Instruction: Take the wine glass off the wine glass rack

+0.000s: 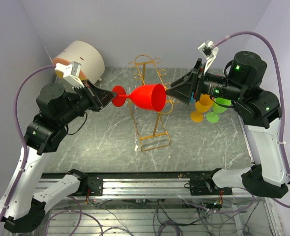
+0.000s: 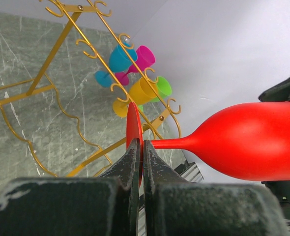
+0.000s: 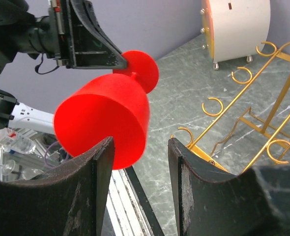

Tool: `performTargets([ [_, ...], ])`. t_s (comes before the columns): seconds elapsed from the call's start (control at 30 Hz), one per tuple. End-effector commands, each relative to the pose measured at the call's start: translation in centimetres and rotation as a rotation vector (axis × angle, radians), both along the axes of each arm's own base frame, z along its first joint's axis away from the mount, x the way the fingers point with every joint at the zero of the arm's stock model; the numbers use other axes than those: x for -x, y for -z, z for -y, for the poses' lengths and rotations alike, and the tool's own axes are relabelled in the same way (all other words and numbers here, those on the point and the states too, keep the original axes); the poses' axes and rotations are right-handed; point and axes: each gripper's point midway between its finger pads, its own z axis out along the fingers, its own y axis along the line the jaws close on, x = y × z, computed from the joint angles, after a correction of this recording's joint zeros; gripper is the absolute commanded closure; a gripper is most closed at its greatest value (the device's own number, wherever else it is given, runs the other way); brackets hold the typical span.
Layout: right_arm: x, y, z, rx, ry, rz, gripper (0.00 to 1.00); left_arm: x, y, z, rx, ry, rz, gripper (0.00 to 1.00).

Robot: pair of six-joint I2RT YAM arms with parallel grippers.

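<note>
The red wine glass [image 1: 147,97] [image 2: 253,140] [image 3: 103,120] lies on its side in the air, above the table. Its foot points left and its open bowl points right. My left gripper [image 1: 110,100] [image 2: 141,142] is shut on the thin foot disc. The golden wine glass rack [image 1: 156,124] [image 2: 55,51] [image 3: 202,153] stands just behind and under the glass. I cannot tell whether the stem touches a hook. My right gripper [image 1: 170,93] [image 3: 140,142] is open at the bowl's rim, with the rim between its fingers.
Several coloured glasses, orange, green, blue and pink [image 1: 206,109] [image 2: 135,73], sit on the table under my right arm. A white drum-shaped object with an orange face [image 1: 81,59] [image 3: 236,24] stands at the back left. Walls close in behind and at the sides.
</note>
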Motion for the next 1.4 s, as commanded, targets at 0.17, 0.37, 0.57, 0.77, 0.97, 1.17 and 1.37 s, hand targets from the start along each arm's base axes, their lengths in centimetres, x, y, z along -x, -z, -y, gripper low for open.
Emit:
performTargets([
  [0.17,0.8,-0.9,-0.3,-0.027,-0.04,0.023,0.53,-0.1,-3.0,1.1,0.051,0.055,0.078,0.93],
  [0.37,0.0,0.3,-0.7,-0.007,-0.035,0.005,0.53,-0.2,-3.5,1.6,0.076,0.079,0.084,0.93],
  [0.57,-0.7,1.2,-1.5,-0.003,-0.052,-0.013,0.53,-0.3,-3.7,1.9,0.086,0.091,0.082,0.93],
  [0.77,-1.1,1.0,-2.0,-0.016,-0.061,-0.021,0.74,-0.7,-3.3,2.1,0.078,0.093,0.075,0.93],
  [0.97,-2.9,-0.3,-0.4,-0.026,0.098,0.013,1.0,-1.3,-2.3,1.5,0.035,0.048,0.056,0.76],
  [1.17,-4.7,-4.6,3.4,-0.112,0.357,0.147,1.0,-1.8,0.4,-1.7,-0.064,-0.119,0.034,0.63],
  [1.37,-8.3,-7.1,7.8,-0.13,0.671,0.247,1.0,-1.5,4.7,-5.3,-0.171,-0.278,0.0,0.62],
])
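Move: The left hand still pinches the foot of the red wine glass, and the right gripper it is offered to waits half open about 18 cm to its right, 4 cm back and 3 cm higher. From the right hand, the glass's middle lies about 9 cm left, 2 cm ahead and 2 cm lower, its open rim facing that hand. The empty rack stands about 8 cm ahead and 5 cm left of the right hand, some 25 cm below; the yellow glass is roughly 11 cm ahead, 19 cm right and 36 cm down. The left hand eases the red glass a couple of centimetres right and forward while the right hand sinks about 2 cm and slips left and slightly forward to the bowl's rim, where its fingers shut on the forward wall. With the rim pinched, the left fingers open off the foot and that hand draws about 4 cm left and dips, while the right carries the glass about 5 cm forward, as much to the right and some 4 cm up, swinging clockwise about 25 degrees. ##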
